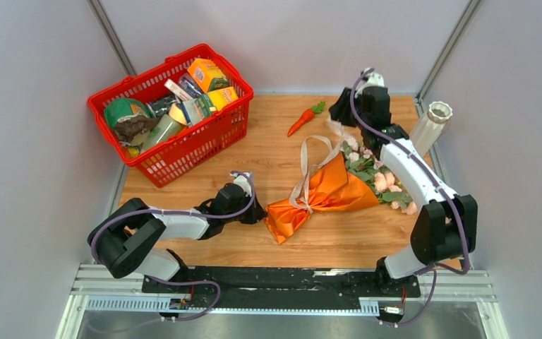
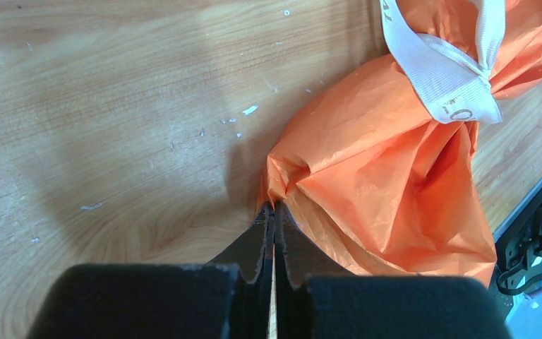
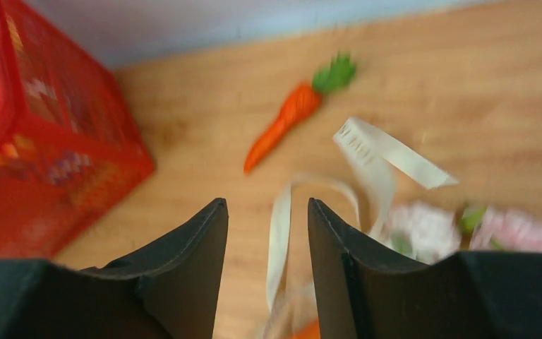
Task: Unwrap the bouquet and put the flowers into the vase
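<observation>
The bouquet [image 1: 328, 191] lies on the wooden table, its pink flowers [image 1: 381, 180] pointing right out of the orange wrapping paper [image 2: 388, 183]. The cream ribbon [image 1: 310, 166] is still knotted round the cone [image 2: 459, 99]. My left gripper [image 1: 261, 212] is shut on the paper's bottom tail, a fold pinched at the fingertips [image 2: 274, 206]. My right gripper [image 1: 337, 113] hovers above the ribbon's far ends, open [image 3: 265, 205]. A blurred ribbon strand [image 3: 279, 233] shows through the gap, and I cannot tell whether it touches a finger. The white ribbed vase [image 1: 430, 127] stands at the far right.
A red basket [image 1: 173, 113] full of groceries sits at the back left and shows at the left of the right wrist view [image 3: 35, 141]. A small toy carrot [image 1: 305, 119] lies beyond the bouquet [image 3: 289, 116]. Grey walls enclose the table.
</observation>
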Controlling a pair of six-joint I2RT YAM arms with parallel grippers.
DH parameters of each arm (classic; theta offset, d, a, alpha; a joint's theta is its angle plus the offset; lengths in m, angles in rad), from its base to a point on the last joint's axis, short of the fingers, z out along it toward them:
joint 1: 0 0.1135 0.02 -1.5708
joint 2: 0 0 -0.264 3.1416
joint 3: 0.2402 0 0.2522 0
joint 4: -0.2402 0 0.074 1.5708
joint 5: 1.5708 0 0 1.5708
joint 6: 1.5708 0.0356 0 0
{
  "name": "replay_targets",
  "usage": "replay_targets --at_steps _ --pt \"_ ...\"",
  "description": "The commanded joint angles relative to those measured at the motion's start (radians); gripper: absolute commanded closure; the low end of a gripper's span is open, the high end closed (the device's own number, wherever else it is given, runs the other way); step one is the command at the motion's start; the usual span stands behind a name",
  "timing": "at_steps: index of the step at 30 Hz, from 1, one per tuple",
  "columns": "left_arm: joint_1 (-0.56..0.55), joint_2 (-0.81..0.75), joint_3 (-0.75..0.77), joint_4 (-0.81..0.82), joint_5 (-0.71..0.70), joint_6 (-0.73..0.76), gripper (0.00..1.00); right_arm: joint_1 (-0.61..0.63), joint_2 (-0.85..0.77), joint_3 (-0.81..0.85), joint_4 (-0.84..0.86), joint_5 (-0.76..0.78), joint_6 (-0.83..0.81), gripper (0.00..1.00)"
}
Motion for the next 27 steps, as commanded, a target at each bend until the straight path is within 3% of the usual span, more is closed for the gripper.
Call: replay_targets --at_steps 1,8,14,20,27 --pt "-0.010 -0.015 -0.012 -0.009 0.018 0.000 1.00 0.044 -0.178 -0.192 -0.120 -0.178 0.017 0.52" --pt "-0.010 -0.019 0.011 -0.027 0.032 0.013 1.00 0.132 -0.424 -0.517 -0.125 -0.363 0.018 0.61" --pt "-0.012 -0.024 0.018 -0.023 0.055 0.000 1.00 0.155 -0.550 -0.700 -0.074 -0.510 0.023 0.64" --pt "-0.013 -0.025 0.040 -0.043 0.060 -0.001 1.00 0.166 -0.516 -0.744 -0.034 -0.508 0.014 0.71" --pt "-0.016 -0.021 0.049 -0.052 0.063 -0.001 1.00 0.199 -0.406 -0.772 0.012 -0.495 -0.002 0.72"
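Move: The bow's knot on the orange bouquet wrap lies about 24 cm back towards the base from the right hand, 12 cm to its left and 23 cm below. The ribbon's loose tail is under this hand, 3 cm back and 2 cm left; the flowers lie 14 cm back and 10 cm right, and the wrap's pinched corner 26 cm back and 23 cm left. From the left hand the knot is 10 cm right and 2 cm ahead. The knot of the bow is what the open right hand comes back to after letting the ribbon go: it sweeps fast some 25 cm back, sinking about 16 cm and drifting left, then drops the last few centimetres nearly straight. The wrist tips down and turns roughly 35 degrees counter-clockwise while the fingers close part way. The left fingers keep the wrap's corner pinched. ##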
